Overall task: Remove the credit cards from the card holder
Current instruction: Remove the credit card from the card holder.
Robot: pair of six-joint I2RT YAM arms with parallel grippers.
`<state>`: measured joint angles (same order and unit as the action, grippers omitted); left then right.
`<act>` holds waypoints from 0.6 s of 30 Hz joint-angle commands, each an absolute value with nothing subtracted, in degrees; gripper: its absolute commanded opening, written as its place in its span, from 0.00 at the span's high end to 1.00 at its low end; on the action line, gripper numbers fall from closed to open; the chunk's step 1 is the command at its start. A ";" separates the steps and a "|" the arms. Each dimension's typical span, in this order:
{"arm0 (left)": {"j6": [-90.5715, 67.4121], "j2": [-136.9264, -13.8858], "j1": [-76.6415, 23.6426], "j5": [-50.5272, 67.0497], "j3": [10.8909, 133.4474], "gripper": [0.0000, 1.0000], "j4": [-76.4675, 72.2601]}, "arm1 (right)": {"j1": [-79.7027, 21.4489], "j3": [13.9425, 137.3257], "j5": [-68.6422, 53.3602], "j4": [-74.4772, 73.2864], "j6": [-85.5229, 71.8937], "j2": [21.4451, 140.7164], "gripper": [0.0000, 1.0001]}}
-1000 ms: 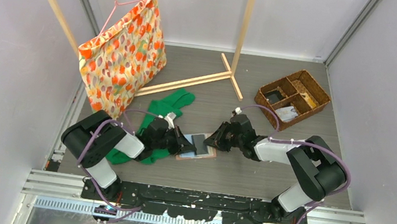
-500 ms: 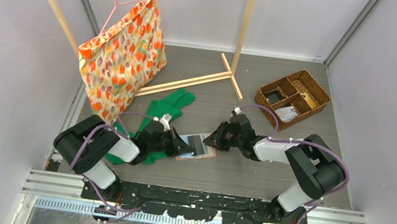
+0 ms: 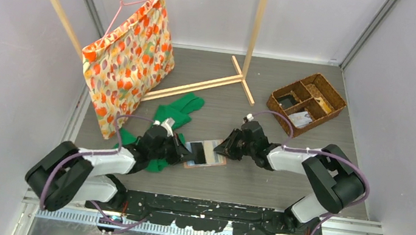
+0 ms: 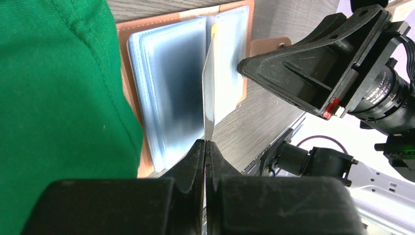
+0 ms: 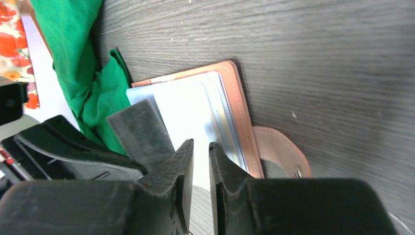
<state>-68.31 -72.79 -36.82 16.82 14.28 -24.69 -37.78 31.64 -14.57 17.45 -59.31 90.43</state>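
Note:
The card holder lies open on the table between both arms, salmon-pink outside with pale blue-grey sleeves showing. My left gripper is at its left edge, shut on the near end of a thin black-faced card that stands on edge over the sleeves. My right gripper sits on the holder's right half. Its jaws are a narrow gap apart with nothing between them, the tips over the white sleeves beside the pink border and snap tab.
A green cloth lies under and left of the holder, right beside my left gripper. A brown wicker basket with compartments stands at the back right. A wooden rack with a patterned bag stands at the back left.
My left arm's elbow has swung out to the left and its gripper has drawn back a little leftward, jaws closing fully on the card. The right gripper has stayed in place.

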 commanded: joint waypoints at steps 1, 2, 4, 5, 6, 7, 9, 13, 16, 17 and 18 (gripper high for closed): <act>-62.03 -65.37 -36.65 14.37 17.37 0.99 -8.82 | -38.14 31.04 -11.56 9.20 -57.72 85.98 0.75; -61.18 -63.80 -36.57 14.21 17.80 0.99 -6.91 | -38.13 31.51 -11.48 7.97 -57.26 84.75 0.73; -59.15 -60.93 -36.40 14.32 18.93 0.99 -3.00 | -38.06 32.57 -11.14 5.64 -56.46 82.54 0.69; -58.03 -59.82 -36.32 14.73 19.66 0.99 -1.05 | -38.07 33.08 -11.01 4.41 -56.01 81.05 0.66; -56.73 -58.77 -36.30 15.22 20.47 0.99 1.32 | -38.06 33.61 -10.99 3.57 -55.58 79.95 0.63; -55.58 -57.93 -36.28 15.92 21.34 0.99 3.25 | -38.08 33.96 -11.11 2.84 -55.23 78.89 0.60; -53.62 -56.36 -36.26 18.42 22.93 1.00 5.79 | -38.06 34.52 -11.84 1.95 -54.58 76.87 0.53; -51.00 -54.00 -36.05 25.93 26.31 0.99 8.20 | -38.01 33.50 -16.37 4.56 -54.34 72.57 0.38; -50.28 -53.49 -35.99 31.72 28.90 1.00 8.59 | -37.67 31.00 -23.05 11.96 -56.05 70.17 0.34; -50.34 -53.56 -35.83 33.69 29.52 1.00 8.10 | -37.59 30.02 -24.85 14.55 -57.02 69.53 0.34; -50.40 -53.72 -35.78 35.49 30.03 1.00 7.60 | -37.54 29.19 -26.69 17.22 -57.91 69.25 0.34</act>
<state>-52.99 -54.50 -36.25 25.47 26.22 6.68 -37.76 31.46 -18.33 6.92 -55.92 71.83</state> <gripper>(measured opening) 0.012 0.658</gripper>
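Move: The left hand already pinches the dark credit card, whose middle lies about 3 cm to its right, 1 cm ahead and slightly below. The card holder's middle lies roughly 6 cm right of this hand, 1 cm ahead and 3 cm below; the green cloth is about 10 cm left and 5 cm ahead. From the right hand, the card holder is some 4 cm left, 1 cm back and just below, the card about 7 cm left and 2 cm back. Left keeps the card and rises about 7 cm, drawing back; right opens, rising some 8 cm off the holder. ##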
